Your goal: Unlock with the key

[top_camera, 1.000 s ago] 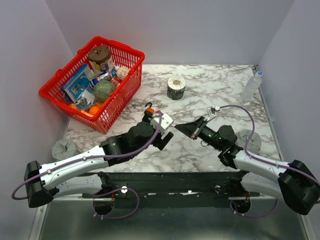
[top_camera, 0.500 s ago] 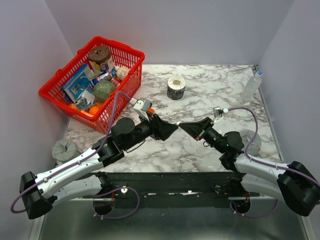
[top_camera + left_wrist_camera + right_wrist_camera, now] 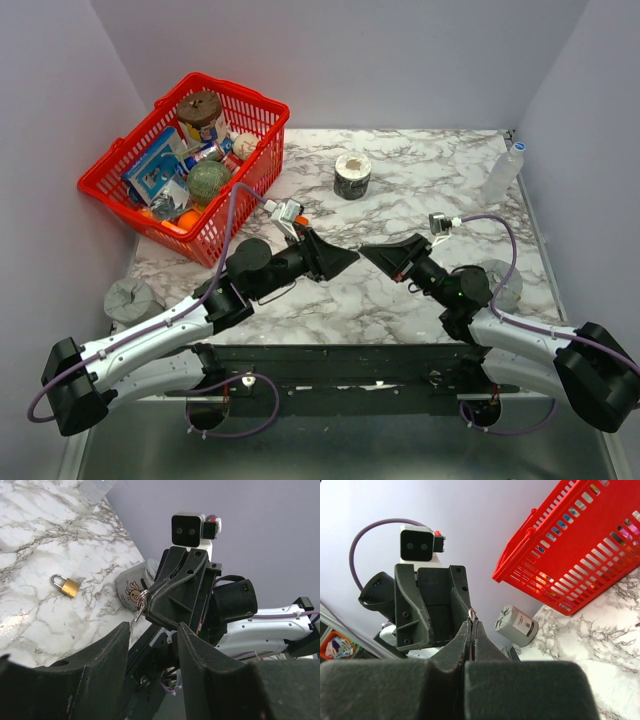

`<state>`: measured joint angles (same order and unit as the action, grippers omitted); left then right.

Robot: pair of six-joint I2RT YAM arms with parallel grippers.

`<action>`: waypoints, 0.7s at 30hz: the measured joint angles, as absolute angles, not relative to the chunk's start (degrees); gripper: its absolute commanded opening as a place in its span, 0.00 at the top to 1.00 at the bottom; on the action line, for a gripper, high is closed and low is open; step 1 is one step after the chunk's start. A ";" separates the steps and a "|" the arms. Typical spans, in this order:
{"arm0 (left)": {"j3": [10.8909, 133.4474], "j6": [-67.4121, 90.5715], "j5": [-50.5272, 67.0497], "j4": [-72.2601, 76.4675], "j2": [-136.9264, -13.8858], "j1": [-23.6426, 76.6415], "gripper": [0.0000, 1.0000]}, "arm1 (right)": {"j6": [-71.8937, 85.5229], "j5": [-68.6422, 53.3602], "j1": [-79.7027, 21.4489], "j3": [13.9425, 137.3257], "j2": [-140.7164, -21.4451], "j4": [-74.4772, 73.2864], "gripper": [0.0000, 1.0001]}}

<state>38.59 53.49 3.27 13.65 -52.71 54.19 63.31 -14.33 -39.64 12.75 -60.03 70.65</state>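
My right gripper (image 3: 366,251) is shut, held above the marble table (image 3: 420,165). The key (image 3: 140,604) is pinched at its tips: a small metal ring and a thin silvery blade stick out in the left wrist view, and the ring (image 3: 472,613) peeks above the shut fingertips in the right wrist view. The key's head is hidden between the pads. My left gripper (image 3: 350,261) faces it tip to tip, a short gap away, open with nothing between its fingers (image 3: 112,645). A small brass padlock (image 3: 66,586) lies flat on the marble behind. An orange-and-black padlock (image 3: 299,219) lies beside my left wrist.
A red basket (image 3: 256,176) full of items stands at the back left. A tape roll (image 3: 352,176) stands mid-back and a clear bottle (image 3: 503,174) at the right edge. Grey rolls sit at the left (image 3: 128,297) and right (image 3: 497,279) near edges.
My left gripper has swung off the orange-and-black padlock to point at the right gripper, and its jaws have narrowed. The right gripper drew back slightly to the right, still shut.
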 measured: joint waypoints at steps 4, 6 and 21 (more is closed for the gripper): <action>37.76 54.48 3.22 15.38 -52.71 53.69 0.56 | 63.31 -14.70 -39.64 12.73 -60.03 71.13 0.99; 37.45 54.78 3.18 15.84 -52.73 53.54 0.58 | 63.33 -14.79 -39.64 12.73 -60.05 71.31 0.99; 37.04 55.75 2.98 17.85 -53.49 52.45 0.94 | 63.42 -15.99 -39.64 12.73 -61.98 73.82 0.99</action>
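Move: The key sticks out of my shut right fingers, its middle some 2 cm ahead and 2 cm to the right of my left hand, about 1 cm above it. From the left hand, the brass padlock lies about 16 cm right, 8 cm ahead and 25 cm down; the orange padlock about 9 cm left, 17 cm ahead and equally low. From my right hand, the key is about 2 cm left, 1 cm ahead and 1 cm up. I narrow my half-open left fingers around the key's free end until only a small gap is left, easing that hand forward about 1 cm so the key comes in between the tips. The left wrist barely turns. My right hand stays almost in place, its fingers still shut on the key, holding it out. ##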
